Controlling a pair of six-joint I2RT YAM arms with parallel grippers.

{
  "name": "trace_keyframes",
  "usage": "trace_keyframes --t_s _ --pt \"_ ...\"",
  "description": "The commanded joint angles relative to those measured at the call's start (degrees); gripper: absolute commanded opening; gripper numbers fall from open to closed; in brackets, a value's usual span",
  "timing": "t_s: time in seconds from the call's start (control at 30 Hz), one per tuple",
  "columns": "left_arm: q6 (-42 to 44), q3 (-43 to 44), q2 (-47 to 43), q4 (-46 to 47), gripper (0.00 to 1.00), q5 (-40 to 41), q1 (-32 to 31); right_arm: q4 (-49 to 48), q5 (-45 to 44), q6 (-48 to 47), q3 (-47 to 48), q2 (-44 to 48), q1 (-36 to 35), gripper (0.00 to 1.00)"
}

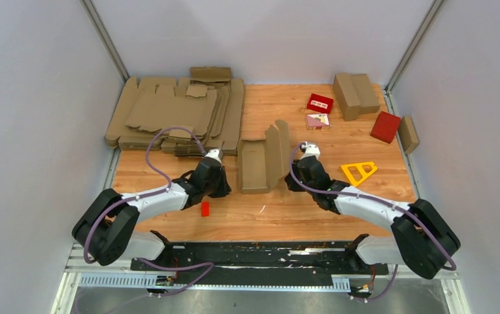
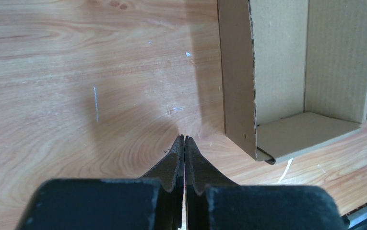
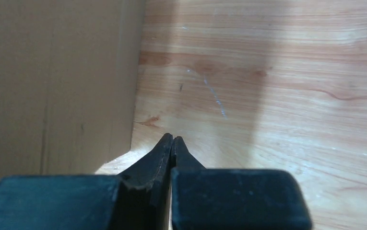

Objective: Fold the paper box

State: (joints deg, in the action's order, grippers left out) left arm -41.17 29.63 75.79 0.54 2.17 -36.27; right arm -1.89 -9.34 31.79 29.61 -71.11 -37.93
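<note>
The paper box (image 1: 262, 160) is a brown cardboard blank, partly folded, standing open-topped in the middle of the wooden table with one long flap raised. My left gripper (image 1: 225, 190) is just left of it, shut and empty, its tips (image 2: 184, 138) over bare wood with the box's near corner (image 2: 263, 153) to their right. My right gripper (image 1: 292, 184) is just right of the box, also shut with nothing between its fingers (image 3: 171, 137). In the right wrist view the box's outer wall (image 3: 52, 86) fills the left side, close to the tips but apart from them.
A stack of flat cardboard blanks (image 1: 175, 114) lies at the back left. Folded brown boxes (image 1: 355, 95) (image 1: 408, 134), red boxes (image 1: 319, 103) (image 1: 385, 126) and a yellow triangular frame (image 1: 359, 171) are at the right. A small red piece (image 1: 205, 209) lies near the left arm.
</note>
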Motion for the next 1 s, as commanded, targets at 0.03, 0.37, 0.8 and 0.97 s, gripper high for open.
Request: trace_keyframes --t_s 0.03,0.37,0.8,0.97 --pt "-2.02 4.8 2.76 1.23 0.0 3.62 -1.26 -5.83 -4.74 3.38 4.0 -5.38 -3.77 0.0" --pt "-2.8 8.22 6.61 1.38 0.0 2.31 -5.09 -7.45 -4.77 5.53 5.59 -9.21 -8.06 0.0" --pt "-6.18 7.68 7.5 3.2 0.0 1.17 -7.39 -4.46 -9.39 10.17 8.57 -12.93 -14.58 0.0" --pt "-10.06 7.13 7.32 4.34 0.0 2.94 -9.55 -2.78 -12.69 12.95 10.05 -14.56 -16.43 0.0"
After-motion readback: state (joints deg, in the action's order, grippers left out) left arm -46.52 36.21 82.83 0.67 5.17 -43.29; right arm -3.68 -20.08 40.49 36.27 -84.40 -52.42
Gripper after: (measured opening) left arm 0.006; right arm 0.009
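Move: The open paper box stands between the hands: its tray's left wall has its middle some 4 cm right of the left hand and 8 cm ahead, about level in height. Its raised lid panel, leaning outward on the right side, centres about 3 cm left of the right hand, 9 cm ahead and slightly above; the tray's middle is 11 cm left and 7 cm ahead of that hand, 3 cm lower. The red block lies 7 cm left of the left hand and 5 cm back, near table height. The box is closed in on from both sides with shut fingers: the right hand pushes against the outside of the lid panel near its front end, going about 6.5 cm left while sinking and drawing back a little. The left hand slides about 4.5 cm right, with a brief swing forward and back, until its tips meet the left wall near the front corner, then almost stops there as a backstop. ##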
